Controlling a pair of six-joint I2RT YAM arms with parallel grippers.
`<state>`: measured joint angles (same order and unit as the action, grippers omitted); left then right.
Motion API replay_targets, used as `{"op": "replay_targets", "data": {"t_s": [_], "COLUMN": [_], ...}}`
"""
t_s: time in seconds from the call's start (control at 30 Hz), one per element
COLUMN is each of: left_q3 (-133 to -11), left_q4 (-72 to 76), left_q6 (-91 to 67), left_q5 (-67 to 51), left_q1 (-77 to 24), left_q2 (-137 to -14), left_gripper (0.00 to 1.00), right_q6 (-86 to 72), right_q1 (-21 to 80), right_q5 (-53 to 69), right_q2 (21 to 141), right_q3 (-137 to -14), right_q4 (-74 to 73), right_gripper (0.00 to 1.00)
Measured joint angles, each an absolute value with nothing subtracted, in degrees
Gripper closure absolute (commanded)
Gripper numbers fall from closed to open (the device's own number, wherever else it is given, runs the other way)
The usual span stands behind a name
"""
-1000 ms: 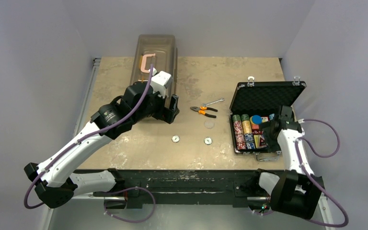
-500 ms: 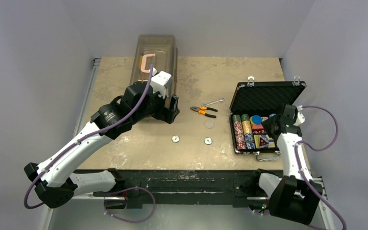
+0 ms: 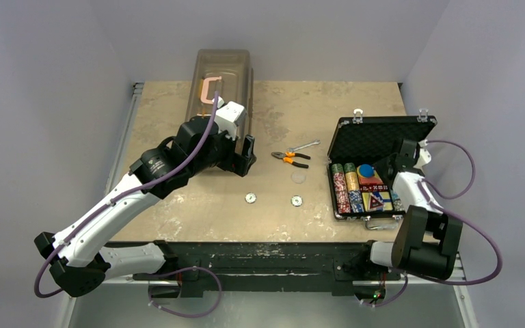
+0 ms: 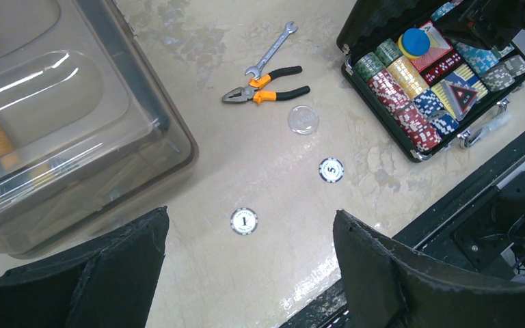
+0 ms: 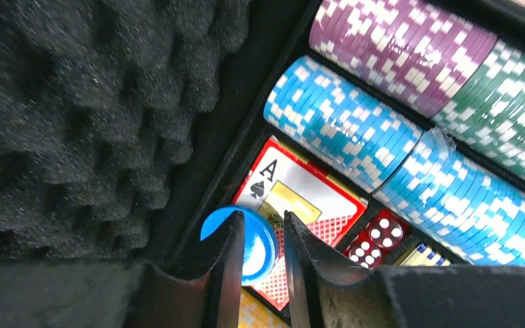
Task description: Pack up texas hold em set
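Note:
The black case (image 3: 381,139) lies open at the right with its foam lid up, holding rows of poker chips (image 3: 347,190), a card box (image 5: 294,193), red dice (image 5: 376,239) and a red triangle token (image 3: 377,201). A blue round button (image 5: 213,224) lies on the card box. My right gripper (image 3: 391,165) (image 5: 260,225) hovers just above that button, its jaws a narrow slit apart with nothing between them. Two chips (image 3: 251,198) (image 3: 296,200) and a clear round button (image 3: 299,177) lie loose on the table. My left gripper (image 3: 244,158) (image 4: 251,213) hangs open above the "1" chip (image 4: 244,221).
A large translucent brown box (image 3: 220,82) with a pink handle stands at the back, close beside the left arm. Orange-handled pliers (image 3: 290,158) and a wrench (image 3: 305,145) lie mid-table. The table's near edge (image 4: 410,232) runs just past the loose chips.
My right gripper has moved from the case's front toward the lid while its jaws narrowed from wide to a slit. The right arm has reached farther out. The left arm has not moved.

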<state>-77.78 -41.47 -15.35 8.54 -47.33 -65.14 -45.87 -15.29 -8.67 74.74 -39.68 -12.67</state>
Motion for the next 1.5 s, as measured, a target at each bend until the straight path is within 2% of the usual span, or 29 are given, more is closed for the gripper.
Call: {"op": "replay_targets", "data": {"t_s": [0.1,0.2,0.3,0.57,0.83,0.93,1.1,1.2,1.33,1.4,1.5], "left_q3": [-77.78,-77.78,-77.78,-77.78,-77.78,-77.78,-77.78,-77.78,-77.78,-77.78,-77.78], "left_q4": [-41.50,-41.47,-41.47,-41.50,-41.52,-41.52,-41.58,-41.65,-41.67,-41.67,-41.67], "left_q6": [-15.38,-15.38,-15.35,-15.38,-15.38,-15.38,-15.38,-15.38,-15.38,-15.38,-15.38], "left_q5": [8.54,8.54,8.54,8.56,8.54,8.54,8.56,8.58,8.58,8.64,8.99], "left_q1": [-47.33,-47.33,-47.33,-47.33,-47.33,-47.33,-47.33,-47.33,-47.33,-47.33,-47.35], "left_q2": [-65.14,-65.19,-65.43,-65.67,-65.89,-66.22,-66.61,-66.65,-66.63,-66.65,-66.65], "left_gripper": [0.13,0.13,0.13,0.13,0.13,0.13,0.13,0.13,0.13,0.13,0.13], "right_q6": [-45.47,-45.32,-45.39,-45.60,-45.71,-44.21,-39.55,-37.65,-36.93,-36.60,-35.16], "right_q1": [-15.49,-15.77,-15.84,-15.88,-15.90,-15.88,-14.52,-7.84,9.93,22.02,34.57], "right_q5": [-9.78,-9.82,-9.02,-2.90,1.08,0.14,-8.29,-13.21,-17.34,-19.84,-23.64], "right_q2": [75.05,76.38,78.50,80.62,76.66,75.16,69.91,65.58,61.34,59.55,60.10], "right_q3": [-40.16,-40.25,-40.25,-40.18,-37.32,-37.85,-41.87,-44.10,-44.56,-43.51,-42.39], "right_q4": [-11.60,-10.35,-9.30,-5.93,-5.76,-7.18,-13.23,-15.94,-18.11,-18.44,-18.52], "right_gripper": [0.71,0.65,0.63,0.63,0.62,0.51,0.31,0.22,0.02,0.01,0.01]}}
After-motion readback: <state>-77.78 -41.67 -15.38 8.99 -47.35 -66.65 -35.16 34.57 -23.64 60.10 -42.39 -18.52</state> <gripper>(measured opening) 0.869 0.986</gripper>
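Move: My right hand is low over the case, the blue round puck about 3 cm to its left and 1 cm below, with the ace-topped card deck right underneath, roughly 1 cm back and 3 cm down. Out on the table, the "5" chip is some 24 cm to its left, 9 cm back and 6 cm below; the clear disc is also about 24 cm left, nearly level fore and aft. From my left hand the puck is about 38 cm right, 8 cm ahead and 26 cm down. I work my right fingertips in short shifts around the blue puck and card deck, dipping a little, forward and then left by about 2 cm, as they part slightly to nudge the puck. Then I lift clear of the case and swing some 20 cm left over the table towards the "5" chip and clear disc, turning about 40 degrees counter-clockwise and opening wide. ##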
